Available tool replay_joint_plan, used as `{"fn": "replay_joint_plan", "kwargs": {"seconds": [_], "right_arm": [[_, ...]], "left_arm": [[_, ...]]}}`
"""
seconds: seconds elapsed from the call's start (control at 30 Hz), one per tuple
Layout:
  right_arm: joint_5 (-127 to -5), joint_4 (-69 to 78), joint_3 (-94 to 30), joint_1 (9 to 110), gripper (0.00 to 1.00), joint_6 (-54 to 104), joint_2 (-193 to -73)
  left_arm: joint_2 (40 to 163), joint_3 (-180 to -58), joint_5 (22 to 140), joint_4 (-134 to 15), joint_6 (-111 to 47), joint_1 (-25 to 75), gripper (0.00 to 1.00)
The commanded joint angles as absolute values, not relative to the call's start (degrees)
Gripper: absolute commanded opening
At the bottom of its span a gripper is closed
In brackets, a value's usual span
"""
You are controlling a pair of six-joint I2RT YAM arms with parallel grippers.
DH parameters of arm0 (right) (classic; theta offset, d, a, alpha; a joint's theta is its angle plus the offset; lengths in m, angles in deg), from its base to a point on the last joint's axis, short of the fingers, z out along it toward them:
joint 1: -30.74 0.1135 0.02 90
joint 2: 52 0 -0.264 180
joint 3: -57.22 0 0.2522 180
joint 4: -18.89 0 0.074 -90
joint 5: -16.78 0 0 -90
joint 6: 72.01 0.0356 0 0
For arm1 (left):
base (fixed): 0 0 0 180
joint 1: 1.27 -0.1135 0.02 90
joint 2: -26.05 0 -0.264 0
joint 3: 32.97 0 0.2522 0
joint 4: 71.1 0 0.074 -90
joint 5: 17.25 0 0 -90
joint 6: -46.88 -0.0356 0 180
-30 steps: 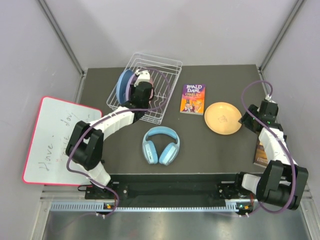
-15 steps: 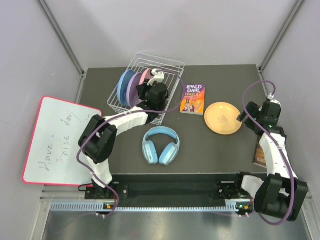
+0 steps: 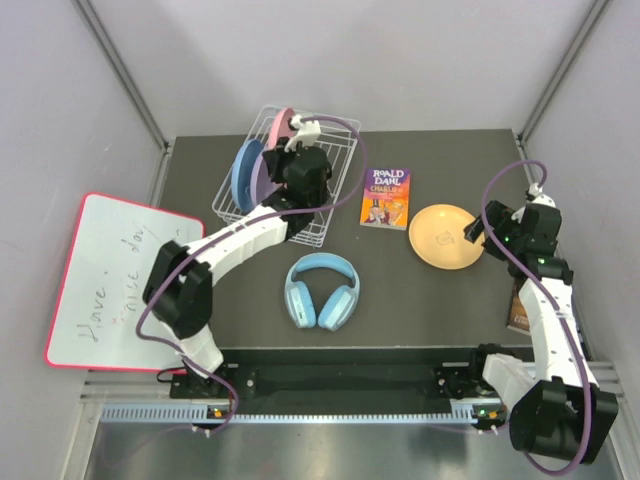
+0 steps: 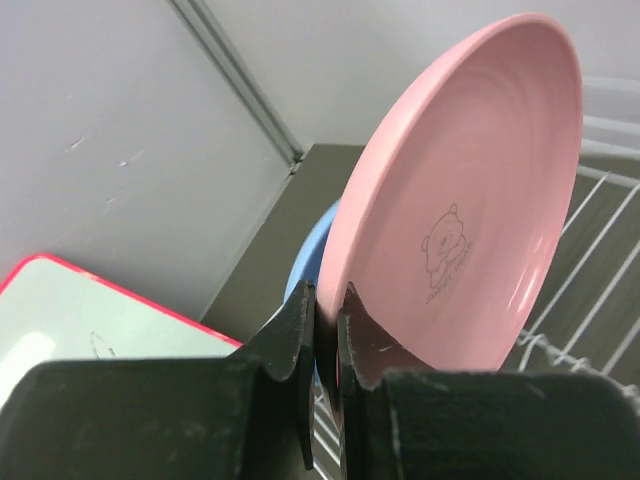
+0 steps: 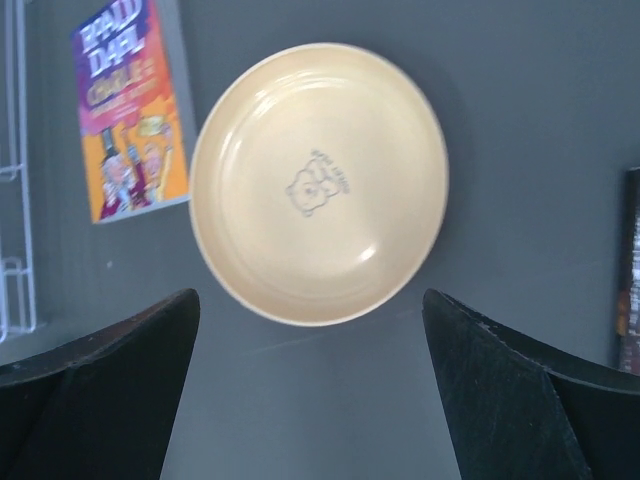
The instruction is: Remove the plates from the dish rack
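My left gripper (image 3: pixel 288 148) is shut on the lower rim of the pink plate (image 3: pixel 281 124) and holds it on edge above the white wire dish rack (image 3: pixel 342 140). In the left wrist view the jaws (image 4: pixel 327 320) pinch the pink plate (image 4: pixel 470 180), with the light blue plate (image 4: pixel 308 268) behind it. The light blue plate (image 3: pixel 243 172) and the lilac plate (image 3: pixel 263 176) stand upright in the rack's left part. The orange-yellow plate (image 3: pixel 445 236) lies flat on the table. My right gripper (image 3: pixel 480 236) is open and empty above its right edge (image 5: pixel 310 298); the plate (image 5: pixel 320 180) lies beyond the fingertips.
Light-blue headphones (image 3: pixel 322 290) lie at the table's middle front. A Roald Dahl book (image 3: pixel 387 197) lies between rack and orange-yellow plate. A red-edged whiteboard (image 3: pixel 115 280) lies at the left. A dark book (image 3: pixel 520 305) lies at the right edge.
My left gripper has lifted the pink plate up out of the rack's dividers. My right arm has moved a little further over the orange-yellow plate and risen.
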State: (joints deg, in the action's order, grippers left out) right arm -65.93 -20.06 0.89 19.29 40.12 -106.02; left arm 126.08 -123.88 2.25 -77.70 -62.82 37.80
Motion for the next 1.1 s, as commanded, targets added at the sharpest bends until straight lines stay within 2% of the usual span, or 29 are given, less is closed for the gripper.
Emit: {"fn": "replay_joint_plan", "kwargs": {"seconds": [0.0, 0.1, 0.13, 0.23, 0.37, 0.47, 0.67, 0.77, 0.8, 0.87, 0.9, 0.97, 1.0, 1.07], "right_arm": [[-57.60, -16.24, -1.72, 22.38, 0.94, 41.46, -104.03], [-53.37, -12.11, -0.75, 26.42, 0.94, 43.91, -103.68], [-52.75, -8.70, -0.49, 28.69, 0.95, 44.62, -103.68], [-51.09, -1.59, 0.74, 32.30, 0.97, 48.31, -104.20], [-49.40, 3.97, 0.83, 35.56, 0.97, 51.04, -106.75], [-49.75, 7.93, 0.83, 38.38, 0.96, 52.27, -109.21], [-51.77, 10.66, 0.39, 41.89, 0.91, 52.36, -114.13], [-51.60, 12.86, 0.31, 42.86, 0.84, 52.62, -116.68], [-51.60, 13.21, 0.04, 43.04, 0.77, 52.71, -117.29], [-51.42, 13.48, -0.40, 43.65, 0.71, 52.45, -119.14], [-51.16, 13.74, -0.75, 43.83, 0.56, 52.36, -119.58], [-51.16, 14.97, -0.58, 43.92, 0.37, 52.27, -120.20], [-50.90, 15.41, -0.31, 43.92, 0.15, 52.36, -120.29], [-49.23, 15.85, -0.40, 43.92, 0.00, 52.10, -120.73]], "left_arm": [[116.15, -129.61, 11.53, -57.67, -45.17, 38.63, 0.00], [112.10, -130.06, 23.23, -48.57, -34.26, 38.80, 0.00], [111.14, -128.49, 31.62, -46.03, -32.06, 38.72, 0.00], [107.62, -123.57, 44.22, -46.96, -24.94, 38.72, 0.00], [105.85, -120.03, 54.87, -47.76, -18.43, 38.72, 0.00], [106.29, -119.16, 60.51, -48.37, -16.14, 38.80, 0.00], [105.15, -117.31, 64.31, -50.04, -14.12, 38.89, 0.00], [104.89, -116.43, 66.42, -51.36, -13.41, 38.89, 0.00], [104.80, -116.17, 66.86, -51.62, -13.15, 38.89, 0.00], [104.36, -115.20, 68.27, -52.94, -12.36, 38.89, 0.00], [104.27, -114.85, 68.71, -53.55, -12.35, 38.89, 0.00], [104.79, -114.58, 69.41, -53.82, -12.44, 38.89, 0.00], [105.06, -114.58, 69.67, -53.82, -12.53, 38.89, 0.00], [105.15, -113.71, 71.17, -55.83, -12.44, 38.89, 0.00]]}}
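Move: My left hand already pinches the pink plate's rim; my open right gripper, where it is taken, is about 51 cm to the right, 14 back and 12 lower. The dish rack is 3 cm right, 7 ahead and 21 below; the Roald Dahl book 31 right, 2 ahead, 25 below. From my right hand, the pink plate is 22 cm ahead, 49 left and 7 higher; the cream plate is 7 ahead, 6 left, 13 below. My left hand first lifts the pink plate about 6 cm, then swings it right and back, clear of the rack, sinking and turning clockwise with its left side dropping until the plate's face shows from above. My wide-open right hand comes some 19 cm left and a little forward, rising then dipping, and closes on the plate's right rim, while the left keeps its pinch. ##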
